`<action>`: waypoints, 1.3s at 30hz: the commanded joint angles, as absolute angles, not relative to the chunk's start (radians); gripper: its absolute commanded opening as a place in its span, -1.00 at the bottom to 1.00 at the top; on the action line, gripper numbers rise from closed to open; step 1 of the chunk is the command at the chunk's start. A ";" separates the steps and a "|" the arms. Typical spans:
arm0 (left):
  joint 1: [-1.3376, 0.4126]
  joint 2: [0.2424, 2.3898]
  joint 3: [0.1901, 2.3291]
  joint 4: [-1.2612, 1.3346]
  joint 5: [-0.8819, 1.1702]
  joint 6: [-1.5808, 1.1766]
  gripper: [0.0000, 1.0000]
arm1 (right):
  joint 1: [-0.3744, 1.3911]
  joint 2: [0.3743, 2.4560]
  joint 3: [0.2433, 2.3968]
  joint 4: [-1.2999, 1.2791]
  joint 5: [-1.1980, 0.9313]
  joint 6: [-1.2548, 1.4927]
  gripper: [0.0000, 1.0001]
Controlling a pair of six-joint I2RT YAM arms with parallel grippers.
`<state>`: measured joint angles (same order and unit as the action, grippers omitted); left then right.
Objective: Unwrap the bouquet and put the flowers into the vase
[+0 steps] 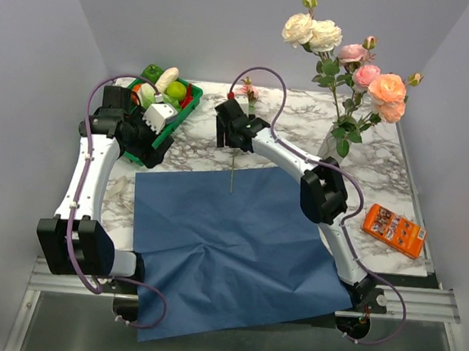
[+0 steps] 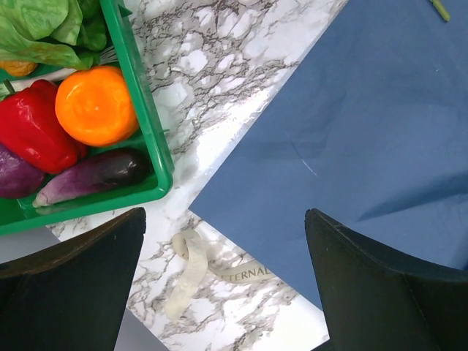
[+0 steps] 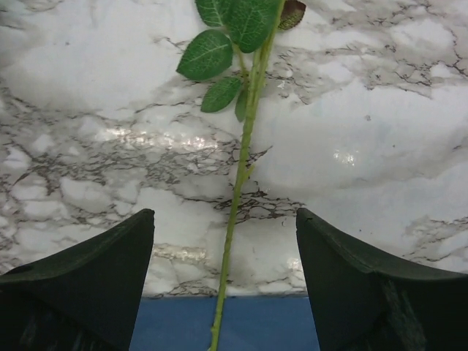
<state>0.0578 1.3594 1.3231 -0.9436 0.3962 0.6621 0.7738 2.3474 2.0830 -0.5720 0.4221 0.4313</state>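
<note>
Several pink, peach and cream roses (image 1: 366, 76) stand in the pale vase (image 1: 333, 143) at the back right. One more flower lies on the marble, with its pink bloom (image 1: 248, 90) toward the back and its thin green stem (image 3: 238, 197) running down onto the unfolded blue paper (image 1: 229, 241). My right gripper (image 3: 225, 281) hovers open over that stem, a finger on each side and neither touching it. The left gripper (image 2: 225, 285) is open and holds nothing, above the paper's left corner (image 2: 365, 124) and a loose beige ribbon (image 2: 191, 267).
A green tray (image 2: 142, 102) of vegetables and fruit sits at the back left, close to the left gripper. An orange box (image 1: 392, 230) lies at the right edge of the table. Grey walls close in the left, back and right sides.
</note>
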 commanded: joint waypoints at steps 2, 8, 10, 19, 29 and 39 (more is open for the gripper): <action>0.060 1.354 1.330 -0.934 0.402 0.667 0.97 | 0.766 2.417 2.172 -0.713 0.301 0.474 0.56; 0.060 1.381 1.362 -0.936 0.423 0.644 0.97 | 0.750 2.466 2.227 -0.736 0.269 0.443 0.32; 0.060 1.388 1.379 -0.943 0.439 0.637 0.97 | 0.741 2.486 2.250 -0.761 0.247 0.454 0.24; 0.061 1.410 1.472 -0.989 0.468 0.615 0.97 | 0.727 2.556 2.296 -0.810 0.222 0.474 0.14; 0.061 1.385 1.464 -1.000 0.457 0.627 0.97 | 0.723 2.559 2.278 -0.813 0.215 0.474 -0.34; 0.060 1.350 1.453 -1.026 0.457 0.640 0.98 | 0.719 2.422 2.166 -0.733 0.209 0.480 -0.99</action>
<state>0.0578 1.3834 1.4544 -0.9924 0.4351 0.6292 0.7223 2.5084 2.2311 -0.7521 0.2241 0.4816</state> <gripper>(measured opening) 0.988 0.018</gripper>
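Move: The bare stem of the last pink rose lies on the table about 7 cm below the right hand and 1 cm back, running between the open fingers. Its bloom is roughly 23 cm ahead and 2 cm to the right; the blue wrap's far edge is 6 cm behind, straight back. The vase stands about 31 cm to the right, level with the hand. From the left hand, the stem is some 13 cm ahead, 23 cm right and 17 cm down. Sink the right gripper about 6 cm onto the rose's stem, easing back about 1 cm and tipping the fingers some 15 degrees steeper while narrowing them. Then stay at table level and shut the fingertips on the stem just beyond the wrap's edge. Meanwhile raise the empty left gripper about 4 cm, still wide open. ##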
